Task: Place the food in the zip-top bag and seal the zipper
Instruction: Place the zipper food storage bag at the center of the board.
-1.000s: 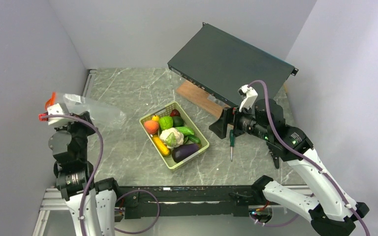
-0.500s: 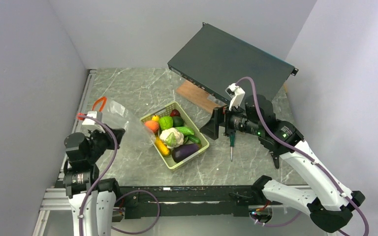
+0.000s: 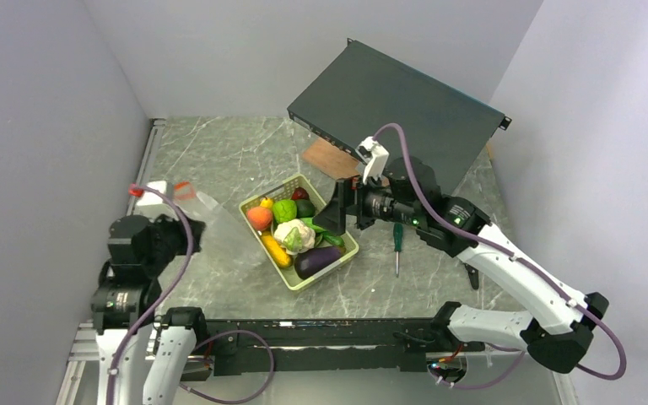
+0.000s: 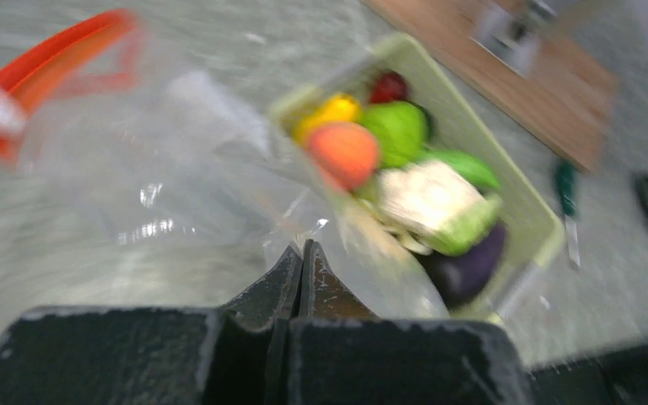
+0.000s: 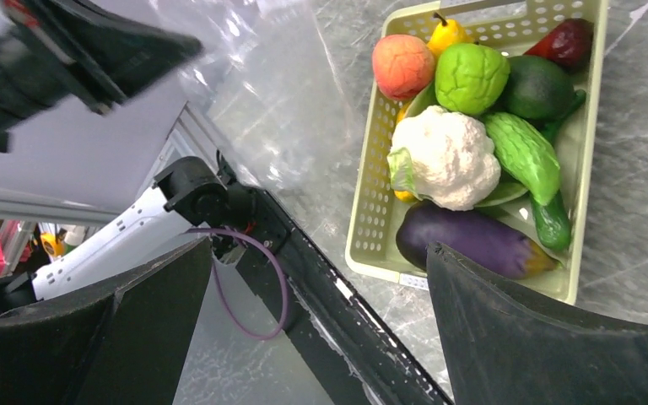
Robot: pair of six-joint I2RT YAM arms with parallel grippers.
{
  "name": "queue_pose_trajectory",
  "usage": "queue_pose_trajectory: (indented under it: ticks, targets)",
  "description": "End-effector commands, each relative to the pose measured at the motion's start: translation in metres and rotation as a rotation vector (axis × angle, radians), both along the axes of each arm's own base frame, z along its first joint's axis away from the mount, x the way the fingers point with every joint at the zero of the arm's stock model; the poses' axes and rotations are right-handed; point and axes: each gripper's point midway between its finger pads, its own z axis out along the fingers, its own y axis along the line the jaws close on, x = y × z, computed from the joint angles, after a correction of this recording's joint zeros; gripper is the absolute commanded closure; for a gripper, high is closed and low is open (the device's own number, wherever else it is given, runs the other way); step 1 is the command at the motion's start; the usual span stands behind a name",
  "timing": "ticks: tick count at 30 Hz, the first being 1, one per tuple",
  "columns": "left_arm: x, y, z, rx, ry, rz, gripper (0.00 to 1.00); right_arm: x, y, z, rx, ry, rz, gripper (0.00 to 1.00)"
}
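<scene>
My left gripper (image 4: 302, 253) is shut on the clear zip-top bag (image 4: 177, 186), pinching its film near the basket's left side; it also shows in the top view (image 3: 196, 239). The red-orange zipper (image 4: 59, 59) runs along the bag's far rim. The food lies in the pale green basket (image 3: 350, 245): peach (image 5: 402, 65), green pepper (image 5: 471, 78), cauliflower (image 5: 447, 156), cucumber (image 5: 523, 156), eggplant (image 5: 472, 240), and corn (image 3: 275, 251). My right gripper (image 3: 335, 211) is open and empty, hovering over the basket's right side; the right wrist view (image 5: 321, 278) looks down past it.
A black rack unit (image 3: 396, 110) leans at the back right over a wooden board (image 3: 337, 164). A green-handled screwdriver (image 3: 397, 245) lies right of the basket. Grey walls close in on the left, back and right. The arms' black base rail (image 3: 321, 333) runs along the near edge.
My left arm has come down and carried the bag right, up against the basket. My right arm has swung left from the screwdriver to over the basket, still open.
</scene>
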Motion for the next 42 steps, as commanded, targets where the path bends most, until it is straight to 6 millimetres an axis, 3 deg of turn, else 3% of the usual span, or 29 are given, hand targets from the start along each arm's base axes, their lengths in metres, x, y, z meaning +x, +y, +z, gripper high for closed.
queue_pose_trajectory:
  ticks: [1,4,7,14,20,25,30,35,42]
  targets:
    - [-0.011,0.090,0.046,0.246,-0.001,0.455,1.00,0.008,0.015,0.037,0.072,-0.085,-0.012,0.00]
    - [-0.010,0.100,0.062,0.316,-0.021,0.471,1.00,0.006,0.020,0.036,0.072,-0.085,0.000,0.00]
    - [-0.002,0.087,0.062,0.330,0.006,0.366,1.00,0.003,0.021,0.033,0.079,-0.078,0.006,0.00]
    - [0.013,0.023,-0.009,0.277,0.175,0.071,1.00,-0.003,0.014,0.020,0.064,-0.064,-0.011,0.00]
    - [0.011,-0.033,-0.035,0.383,0.152,-0.127,1.00,-0.003,0.011,0.018,0.056,-0.061,-0.024,0.00]
    - [-0.003,-0.087,-0.056,0.373,0.072,-0.329,1.00,0.005,0.009,0.011,0.043,0.028,-0.115,0.00]
    - [-0.015,-0.097,-0.056,0.307,-0.017,-0.363,1.00,0.013,0.015,0.007,0.044,0.077,-0.165,0.01]
    - [-0.030,-0.103,-0.048,0.243,-0.028,-0.414,1.00,0.013,0.036,-0.002,0.035,0.134,-0.169,0.03]
    - [-0.052,-0.109,-0.041,0.161,-0.041,-0.485,1.00,0.047,0.067,-0.015,-0.063,0.114,-0.271,0.07]
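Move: The left gripper already pinches the clear bag, whose middle is some 3 cm ahead and 4 cm to its right. From that gripper the basket lies about 13 cm ahead, 18 cm right and 20 cm below; the peach is 13 cm ahead and 9 cm right, the yellow squash 7 cm ahead and 13 cm right. From the open right gripper, the bag is roughly 22 cm left and 4 cm ahead, the basket 8 cm left and 14 cm ahead. Keep the bag pinched and swing the left gripper briefly left and up about 8 cm, then sweep it right some 17 cm, down and a little back towards the basket's near-left side, turning clockwise and rising slightly at the end. Hold the right gripper nearly still, then ease it left, down and forward towards the bag, fingers open and tipping slightly down. ##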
